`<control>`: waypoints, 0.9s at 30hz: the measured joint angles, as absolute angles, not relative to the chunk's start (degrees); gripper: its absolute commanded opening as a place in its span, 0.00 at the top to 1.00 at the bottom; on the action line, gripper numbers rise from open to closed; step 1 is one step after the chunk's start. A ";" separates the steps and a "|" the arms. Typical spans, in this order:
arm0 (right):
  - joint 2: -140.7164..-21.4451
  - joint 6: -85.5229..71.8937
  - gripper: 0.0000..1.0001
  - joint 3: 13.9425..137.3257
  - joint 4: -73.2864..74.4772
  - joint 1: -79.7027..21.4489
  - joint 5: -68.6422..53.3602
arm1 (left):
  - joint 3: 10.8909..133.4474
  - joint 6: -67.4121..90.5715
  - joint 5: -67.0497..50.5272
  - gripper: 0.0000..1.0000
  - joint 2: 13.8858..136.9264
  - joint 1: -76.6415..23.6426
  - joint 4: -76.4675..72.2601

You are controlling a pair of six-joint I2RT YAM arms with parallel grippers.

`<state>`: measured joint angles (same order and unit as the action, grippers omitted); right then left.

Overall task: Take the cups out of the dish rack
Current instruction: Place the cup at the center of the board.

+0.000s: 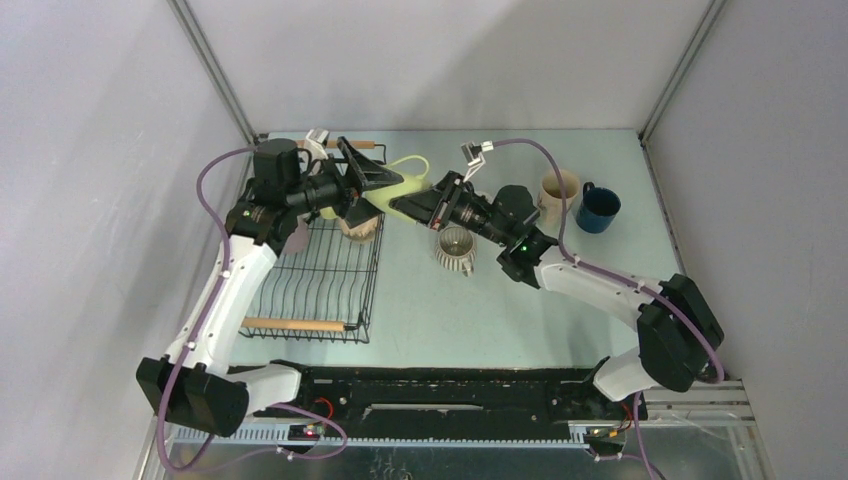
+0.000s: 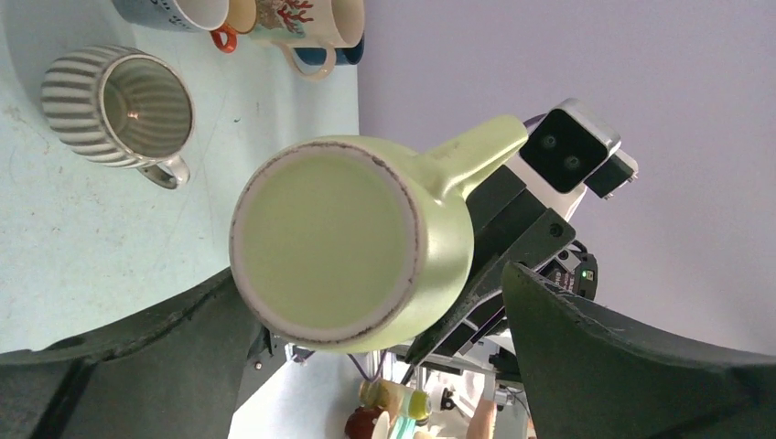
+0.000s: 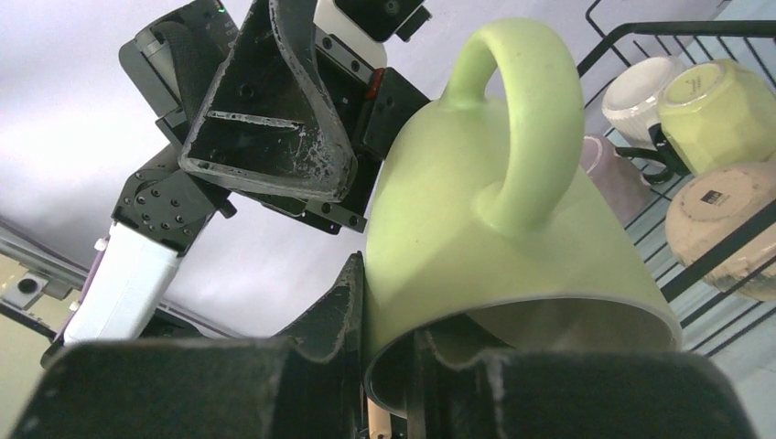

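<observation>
A pale yellow-green cup hangs in the air beside the dish rack, between both arms. My right gripper is shut on its rim, one finger outside the wall and one inside; in the top view this gripper comes in from the right. My left gripper stands open around the cup's base, both fingers spread wide of it. Other cups lie in the rack: a white one, a yellow-green one and a tan one.
On the table stand a ribbed cream cup, a tan cup and a dark blue cup, right of the rack. The rack's near wooden handle lies by the left arm. Grey walls close in the table.
</observation>
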<state>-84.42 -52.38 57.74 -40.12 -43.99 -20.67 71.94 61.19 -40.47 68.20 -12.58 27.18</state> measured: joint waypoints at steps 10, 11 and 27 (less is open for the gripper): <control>-78.78 -48.69 1.00 57.74 -32.08 -44.07 -16.91 | 71.13 60.88 -43.83 0.00 66.39 -12.58 22.65; -78.30 -48.34 1.00 57.74 -31.38 -44.10 -16.47 | 71.09 60.93 -44.23 0.00 66.30 -12.56 22.00; -69.56 -42.68 1.00 57.28 -14.24 -45.91 -8.73 | 71.02 56.62 -47.97 0.00 64.93 -9.43 17.98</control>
<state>-69.56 -42.68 57.28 -14.24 -45.91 -8.73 71.02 56.62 -47.97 64.93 -9.43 17.98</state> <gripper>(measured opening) 0.212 0.996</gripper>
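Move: The right hand already holds the green cup by its wall, and the board's centre lies about 12 cm ahead of the hand, 9 cm to its right and 33 cm below. On the board, the ribbed cup stands roughly 7 cm ahead and 8 cm right, the orange cup some 18 cm ahead and 21 cm right, both about 30 cm down. From the open left hand, the board's centre is about 11 cm ahead, 16 cm right and 33 cm down. Keeping its pinch on the green cup's wall, the right hand carries it about 5 cm to the right, out from between the left fingers and towards the board's centre, rising slightly before sinking back and drawing a little back late on, while it turns about 10 degrees clockwise and dips its fingertips by about as much. The left hand, already wide open and no longer holding the cup, clears away by rising about 4 cm and easing back about 1 cm, its wrist tilting some 15 degrees. ##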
